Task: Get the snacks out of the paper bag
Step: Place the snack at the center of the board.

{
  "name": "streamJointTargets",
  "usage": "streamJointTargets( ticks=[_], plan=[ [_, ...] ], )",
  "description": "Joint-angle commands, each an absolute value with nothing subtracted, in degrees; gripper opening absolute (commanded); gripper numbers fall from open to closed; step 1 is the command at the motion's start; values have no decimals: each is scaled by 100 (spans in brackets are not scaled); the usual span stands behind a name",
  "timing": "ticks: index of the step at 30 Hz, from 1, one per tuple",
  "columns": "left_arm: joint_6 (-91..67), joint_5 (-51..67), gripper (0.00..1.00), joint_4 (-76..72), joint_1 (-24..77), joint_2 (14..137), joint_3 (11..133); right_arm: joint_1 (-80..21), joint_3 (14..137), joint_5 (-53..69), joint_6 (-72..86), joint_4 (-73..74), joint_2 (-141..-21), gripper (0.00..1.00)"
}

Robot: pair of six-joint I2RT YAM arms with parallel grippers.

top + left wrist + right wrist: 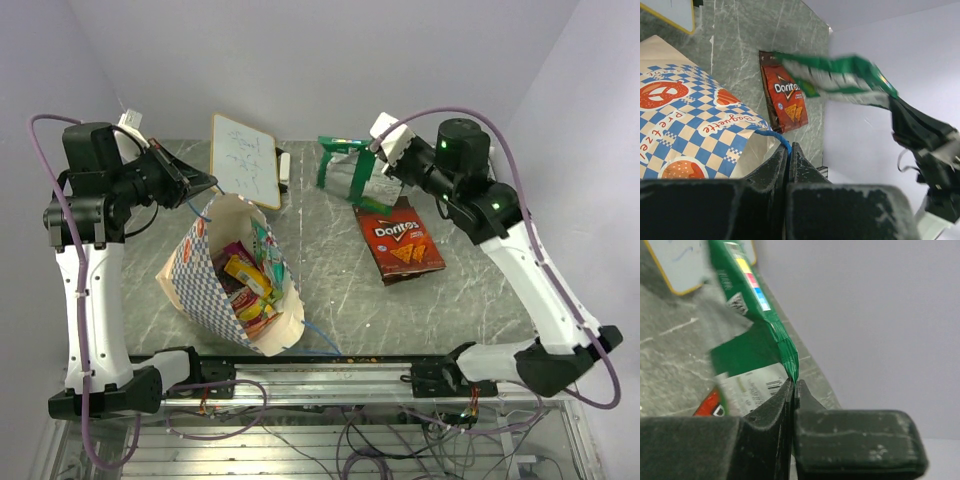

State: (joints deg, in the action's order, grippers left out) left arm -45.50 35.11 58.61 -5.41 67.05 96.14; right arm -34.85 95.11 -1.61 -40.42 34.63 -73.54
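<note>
The checkered paper bag [215, 275] lies tilted on the table with its mouth toward the front, and several packets [245, 280] show inside it. My left gripper [205, 185] is shut on the bag's blue cord handle [777, 137] at the bag's far rim. My right gripper [378, 152] is shut on the edge of a green packet [345, 168] and holds it in the air at the back middle; the packet also shows in the right wrist view [747, 305] and the left wrist view [840, 77]. An orange-red Doritos packet [400, 243] lies flat on the table right of the bag.
A white board with scribbles [245, 158] leans at the back behind the bag. White walls close in the table on the left, back and right. The arms' bases and a rail [320, 370] run along the near edge.
</note>
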Motion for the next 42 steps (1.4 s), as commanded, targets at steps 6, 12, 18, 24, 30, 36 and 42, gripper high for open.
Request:
streamJointTargets(
  ticks=[6, 12, 18, 24, 30, 36, 42],
  plan=[
    [-4424, 3575, 7, 6021, -540, 6823, 9885, -1472, 8368, 2296, -4320, 1543, -7944, 0],
    [-4364, 3654, 7, 6057, -535, 7014, 9966, -592, 8179, 3174, -4308, 1185, -8329, 0],
    [-4428, 3789, 7, 5879, -534, 7065, 9813, -33, 8006, 4601, -4340, 654, -8510, 0],
    [-4368, 3847, 7, 5788, -539, 7224, 9803, 164, 7727, 5426, -3951, -74, -8806, 0],
    [-4392, 3961, 7, 5621, -541, 7343, 9739, 170, 7149, 5679, -3517, -763, -8844, 0],
    [-4342, 4015, 7, 5604, -533, 7359, 9737, 230, 6851, 5800, -3864, -390, -8759, 0],
    [-4295, 4091, 7, 5631, -544, 7297, 9662, 404, 6407, 5802, -4783, 454, -8421, 0]
  ],
)
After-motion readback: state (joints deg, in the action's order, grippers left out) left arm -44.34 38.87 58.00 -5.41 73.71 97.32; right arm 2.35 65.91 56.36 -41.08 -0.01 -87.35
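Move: The right hand holds the green snack bag by one end. The Doritos bag it is being taken to lies roughly 7 cm ahead, 10 cm to the right and some 41 cm below. From that hand, the whiteboard is around 24 cm ahead and 35 cm left, and the paper bag about 10 cm back and 33 cm left. From the left hand, pinching the blue handle, the Doritos bag is about 13 cm ahead and 43 cm right, well below. Still pinching the green snack bag by its end, the right hand lowers it about 18 cm towards the Doritos bag, swinging forward and right roughly 10 cm each. The descent pauses midway with a slight lift, then goes on more slowly as the hand eases a little back and turns counter-clockwise some 20 degrees. The left hand keeps hold of the blue handle, easing about 3 cm forward and slightly down. ##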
